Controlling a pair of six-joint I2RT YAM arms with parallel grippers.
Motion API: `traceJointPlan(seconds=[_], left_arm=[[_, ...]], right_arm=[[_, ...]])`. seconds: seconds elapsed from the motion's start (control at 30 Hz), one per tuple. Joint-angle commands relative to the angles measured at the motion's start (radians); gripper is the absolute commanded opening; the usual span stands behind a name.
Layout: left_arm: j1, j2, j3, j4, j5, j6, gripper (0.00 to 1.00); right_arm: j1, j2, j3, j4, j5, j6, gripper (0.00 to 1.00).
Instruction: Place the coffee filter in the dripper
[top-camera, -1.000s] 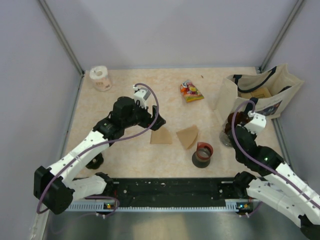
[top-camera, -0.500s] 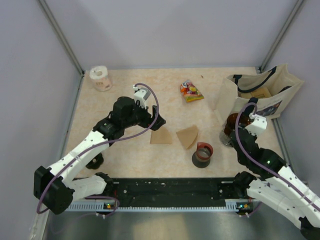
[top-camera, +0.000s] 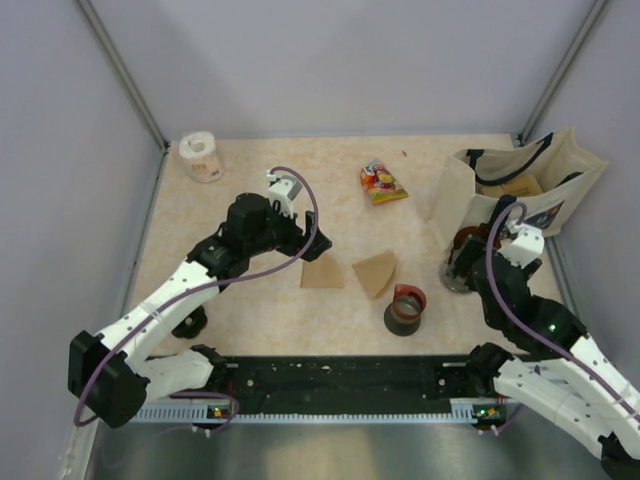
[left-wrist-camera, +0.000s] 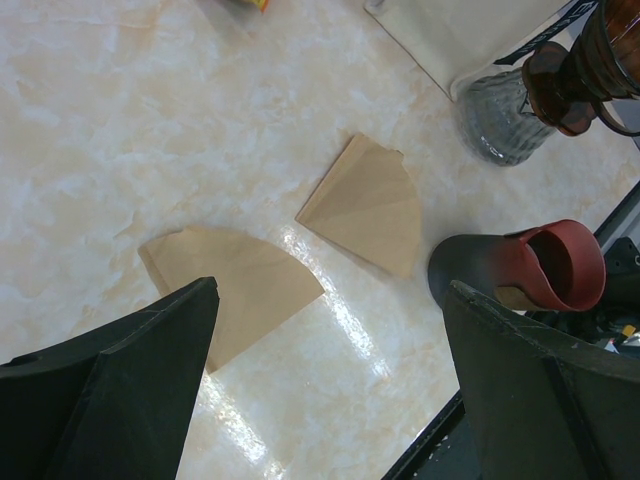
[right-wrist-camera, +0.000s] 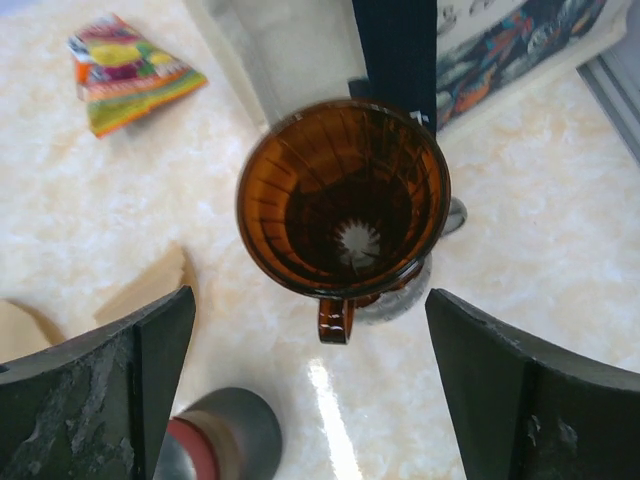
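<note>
The dripper (right-wrist-camera: 343, 200), a translucent brown cone with a small handle, stands upright on a clear glass cup (left-wrist-camera: 500, 120) at the table's right, its inside bare. My right gripper (right-wrist-camera: 310, 296) hovers open just near of it, touching nothing. Two tan paper coffee filters lie flat mid-table: one (top-camera: 322, 273) and the other (top-camera: 375, 272) beside it. In the left wrist view my left gripper (left-wrist-camera: 330, 300) hangs open above the table, its left finger over the edge of the nearer coffee filter (left-wrist-camera: 235, 285); the other coffee filter (left-wrist-camera: 368, 205) lies beyond.
A black cup with a red rim (top-camera: 405, 310) sits between the filters and the dripper. A tote bag (top-camera: 520, 190) stands behind the dripper. A snack packet (top-camera: 382, 183) and a paper roll (top-camera: 203, 156) lie at the back. A black rail (top-camera: 340, 375) runs along the near edge.
My right gripper went from nearly shut at the dripper to wide open and drew back slightly to the right. The dripper stays on the glass cup. The left arm has not moved.
</note>
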Motion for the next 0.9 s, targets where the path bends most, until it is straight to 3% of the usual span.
traceJointPlan(seconds=[0.0,0.13,0.37,0.67,0.87], left_arm=[[0.000,-0.020,-0.012,0.035,-0.013,0.002,0.99],[0.000,-0.028,-0.020,0.043,-0.029,-0.001,0.99],[0.001,-0.004,-0.009,0.038,-0.072,-0.018,0.99],[0.004,0.003,0.003,-0.060,-0.217,-0.092,0.99],[0.012,-0.046,-0.109,-0.086,-0.227,-0.184,0.99]], right_arm=[[0.004,-0.032,0.123,0.020,-0.015,-0.040,0.99],[0.004,-0.093,0.186,0.055,-0.073,-0.040,0.99],[0.004,-0.207,0.194,0.225,-0.241,-0.187,0.99],[0.004,0.167,0.329,0.303,-0.448,-0.320,0.99],[0.004,0.428,0.383,0.380,-0.605,-0.377,0.99]])
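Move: From the right hand, the nearer coffee filter (the right one) lies about 19 cm to the left, 8 cm ahead and some 18 cm below. The dripper, standing on the glass server, is roughly 8 cm ahead, 2 cm to the right and 3 cm lower; the red-rimmed cup is 14 cm left, 3 cm back, 13 cm down. The left hand has that right filter about 13 cm to its right, 3 cm ahead and 20 cm below. Straight up first, by about 13 cm and edging back a little, the open right hand clears the dripper's handle. It then swings left and forward, starting to sink and turning some 30 degrees counter-clockwise, to close sideways on the right filter while still high above the table. The left hand, open, eases down and left about 3 cm each, turning slightly counter-clockwise. ##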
